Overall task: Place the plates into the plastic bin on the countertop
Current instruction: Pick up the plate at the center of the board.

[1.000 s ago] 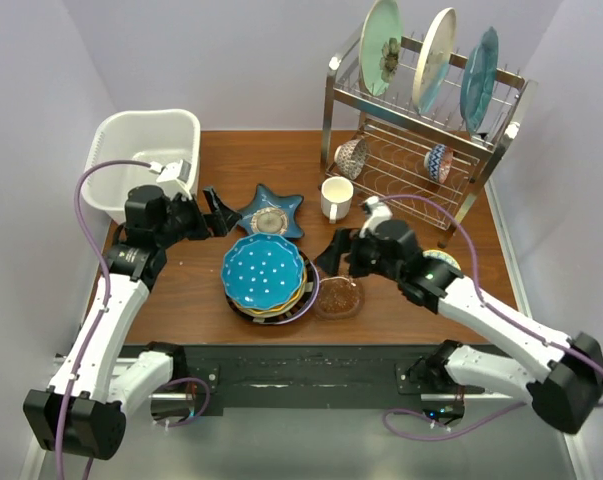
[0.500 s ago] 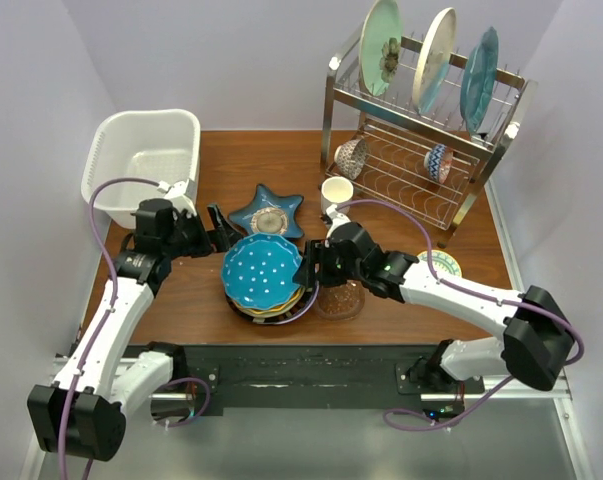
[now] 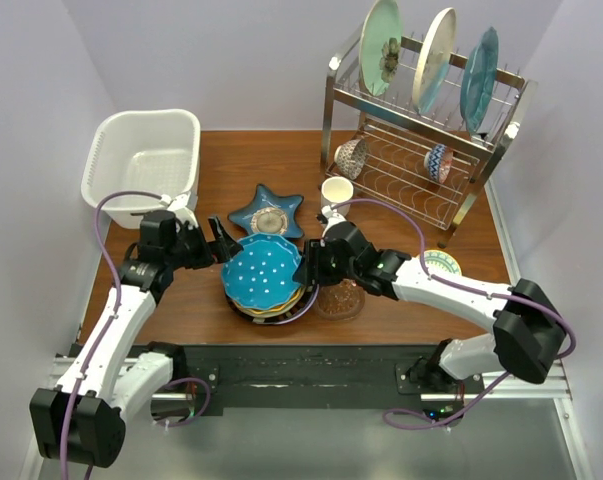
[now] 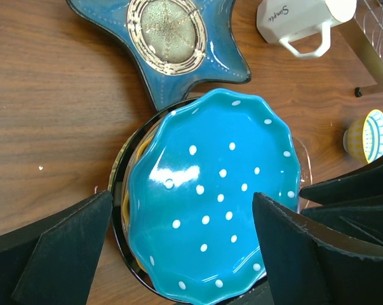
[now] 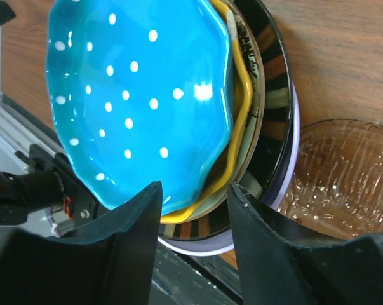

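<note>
A stack of plates point(image 3: 264, 282) sits on the countertop point(image 3: 196, 300), with the blue white-dotted plate point(image 4: 210, 190) on top, over a yellow, a pale green, a black-rimmed and a lavender one. My left gripper point(image 3: 221, 242) is wide open at the stack's left edge, and its jaws straddle the blue plate point(image 5: 134, 95) in its wrist view. My right gripper point(image 5: 194, 190) stands half closed but open at the stack's right edge, with the plates' rims in the gap. The blue star dish point(image 3: 269, 212) lies just behind. The white plastic bin point(image 3: 146, 160) stands at the back left. More plates point(image 3: 436, 62) stand in the rack.
A steel dish rack point(image 3: 421, 140) at the back right also holds small bowls. A white mug point(image 3: 335, 196) stands by the star dish. A glass bowl point(image 3: 339, 298) touches the stack's right side, under my right arm. A small yellow-patterned bowl point(image 3: 443, 263) sits further right.
My right arm swung left to the stack's right edge and its jaws narrowed. My left gripper slid down to the stack's left edge, still wide open.
</note>
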`<state>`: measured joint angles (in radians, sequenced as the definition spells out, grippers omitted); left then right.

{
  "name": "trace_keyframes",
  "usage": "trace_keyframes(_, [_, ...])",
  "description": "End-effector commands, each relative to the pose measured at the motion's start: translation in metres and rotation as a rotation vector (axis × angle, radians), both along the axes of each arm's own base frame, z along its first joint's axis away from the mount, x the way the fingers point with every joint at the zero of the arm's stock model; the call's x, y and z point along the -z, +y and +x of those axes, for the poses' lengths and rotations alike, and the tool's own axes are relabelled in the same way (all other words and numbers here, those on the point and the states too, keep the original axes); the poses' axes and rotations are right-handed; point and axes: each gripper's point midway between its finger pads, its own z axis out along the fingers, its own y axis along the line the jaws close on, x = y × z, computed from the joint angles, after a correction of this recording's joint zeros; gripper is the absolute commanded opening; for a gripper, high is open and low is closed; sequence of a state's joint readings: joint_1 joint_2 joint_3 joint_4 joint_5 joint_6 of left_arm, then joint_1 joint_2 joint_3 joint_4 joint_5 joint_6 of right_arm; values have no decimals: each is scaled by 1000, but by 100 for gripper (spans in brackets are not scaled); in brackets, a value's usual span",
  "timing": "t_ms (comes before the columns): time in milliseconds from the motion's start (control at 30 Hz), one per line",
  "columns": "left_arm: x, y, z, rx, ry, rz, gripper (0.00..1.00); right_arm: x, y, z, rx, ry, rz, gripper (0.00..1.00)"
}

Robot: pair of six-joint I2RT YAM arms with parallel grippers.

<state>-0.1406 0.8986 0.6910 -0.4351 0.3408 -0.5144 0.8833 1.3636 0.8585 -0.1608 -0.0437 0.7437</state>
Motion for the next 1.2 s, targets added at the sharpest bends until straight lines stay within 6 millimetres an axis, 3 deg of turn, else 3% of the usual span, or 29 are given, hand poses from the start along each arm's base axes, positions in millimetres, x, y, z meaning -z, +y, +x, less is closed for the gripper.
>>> trace_keyframes(0, [-3,-4,1,5,-17,-21,95,-19,10,15,42,-41,35,47])
trace_keyframes(367, [6,-1,-2,-5,4,-5,94,-20,9,19,74,-45,42,26])
trace_keyframes(833, [8,7,-1,-17,13,48,93,-1,17,23,82,-10,32,22])
trace_keyframes(1000, [15,8,-2,-8,38,61,76,0,21,24,78,-4,41,13])
trace_keyframes(1100, [19,8,-3,-7,52,62,72,0,21,25,78,-8,36,2])
trace_keyframes(1167, [18,8,-2,-8,54,63,71,-2,19,27,93,-21,38,0])
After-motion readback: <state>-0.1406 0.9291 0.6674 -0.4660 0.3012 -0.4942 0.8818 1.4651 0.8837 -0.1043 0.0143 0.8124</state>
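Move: The blue dotted plate, topmost of the stack, has its middle about 8 cm left of the right hand, 1 cm back and 3 cm below; from the left hand it lies some 7 cm right, 6 cm back and 5 cm below. From the right hand, the star dish is roughly 10 cm ahead and 8 cm left, and the clear brown plate 7 cm back and 6 cm right, both about 8 cm lower. Right hand edges 2 cm forward, down and left, pinching the blue plate's right rim; left sinks 2.5 cm, partly closing. ##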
